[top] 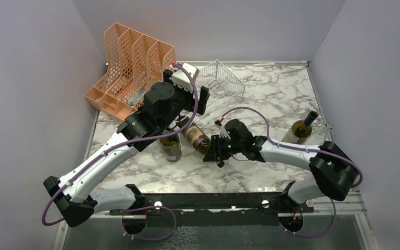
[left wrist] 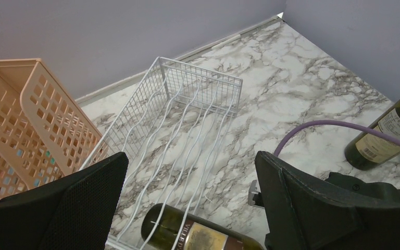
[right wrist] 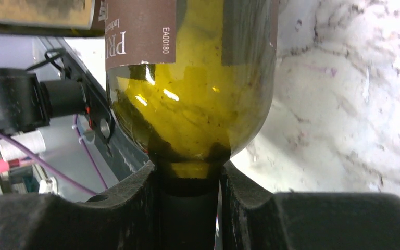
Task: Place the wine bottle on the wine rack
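Observation:
The wine bottle (top: 196, 137) is held tilted above the marble table, its base going into the wine rack and its neck in my right gripper (top: 215, 151). In the right wrist view that gripper (right wrist: 190, 208) is shut on the dark neck, below the green shoulder of the wine bottle (right wrist: 192, 104). The white wire wine rack (top: 221, 78) stands at the back of the table. My left gripper (top: 195, 109) hangs open over the rack's near end. In the left wrist view the wine bottle's (left wrist: 198, 237) base shows through the wine rack's (left wrist: 187, 114) front wires, between the wide-open fingers of my left gripper (left wrist: 190, 172).
An orange perforated file organizer (top: 130, 67) stands at the back left beside the rack. A second bottle (top: 171, 148) stands upright under my left arm. A third bottle (top: 302, 129) is at the right of the table. Grey walls enclose the table on three sides.

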`<state>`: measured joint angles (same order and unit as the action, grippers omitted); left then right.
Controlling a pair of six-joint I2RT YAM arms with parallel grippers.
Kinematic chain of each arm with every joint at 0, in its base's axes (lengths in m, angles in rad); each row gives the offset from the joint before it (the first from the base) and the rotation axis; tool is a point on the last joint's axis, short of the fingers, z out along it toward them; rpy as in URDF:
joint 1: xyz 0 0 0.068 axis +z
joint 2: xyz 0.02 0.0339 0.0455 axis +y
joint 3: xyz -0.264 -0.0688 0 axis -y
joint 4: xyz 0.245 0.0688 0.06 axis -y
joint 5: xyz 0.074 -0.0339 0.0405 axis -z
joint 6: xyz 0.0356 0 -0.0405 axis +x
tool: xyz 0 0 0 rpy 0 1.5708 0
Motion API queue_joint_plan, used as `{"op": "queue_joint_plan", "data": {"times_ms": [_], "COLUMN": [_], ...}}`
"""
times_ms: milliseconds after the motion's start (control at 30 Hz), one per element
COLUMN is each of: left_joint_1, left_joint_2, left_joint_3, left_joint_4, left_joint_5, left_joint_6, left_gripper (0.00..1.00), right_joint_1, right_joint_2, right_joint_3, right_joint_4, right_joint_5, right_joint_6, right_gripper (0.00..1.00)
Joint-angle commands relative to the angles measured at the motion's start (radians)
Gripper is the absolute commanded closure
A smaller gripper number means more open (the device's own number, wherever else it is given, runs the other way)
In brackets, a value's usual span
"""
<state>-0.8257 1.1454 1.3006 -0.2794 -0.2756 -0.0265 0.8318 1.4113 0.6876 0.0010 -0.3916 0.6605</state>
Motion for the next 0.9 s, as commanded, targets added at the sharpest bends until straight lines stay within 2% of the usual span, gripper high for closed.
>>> {"op": "queue_joint_plan", "data": {"times_ms": [0,367,767,867], "left_joint_1": [0.005,0.004,0.005,0.005], "left_joint_2": [-0.023,-0.015,-0.03,-0.032], "left_joint_3": [-0.006,0.017,0.016,0.016], "left_joint_4": [0.007,0.0,-0.013,-0.017], "left_joint_5": [0.022,0.026,0.039,0.038], "left_joint_6": [-0.016,-0.023,-0.021,-0.02], "left_gripper": [0.01,0.01,0.01,0.01], "right_joint_1": [0.011,0.015,0.015,0.015], "right_joint_2": [0.059,0.247,0.393,0.418], "right_joint_3": [0.028,0.162,0.304,0.332], "right_joint_4": [0.35,0.456,0.429,0.406], "right_joint_5": [0.044,0.068,0.11,0.127], "right_joint_6": [0.044,0.056,0.067,0.067], "right_gripper": [0.99,0.98,0.88,0.83]}}
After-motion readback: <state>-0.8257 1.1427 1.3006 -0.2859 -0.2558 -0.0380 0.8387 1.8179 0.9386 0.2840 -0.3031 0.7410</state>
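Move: The right gripper already holds the wine bottle by the neck, its base ahead and to the left. The slot at the wine rack's near mesh end is centred about 17 cm ahead of the right gripper, 14 cm left and 3 cm lower. A standing bottle is some 17 cm to that gripper's left, level fore and aft, its middle about 6 cm higher. From the left gripper, the slot is about 8 cm left, 2 cm ahead and 31 cm below. Slide the right gripper forward and left in equal parts, some 11 cm in all, sinking only about 2 cm, to carry the bottle base first under the rack's upper wires and along the near slot. Turn the hand slightly clockwise on the way, about 5 degrees, and keep the fingers pinched on the neck. ##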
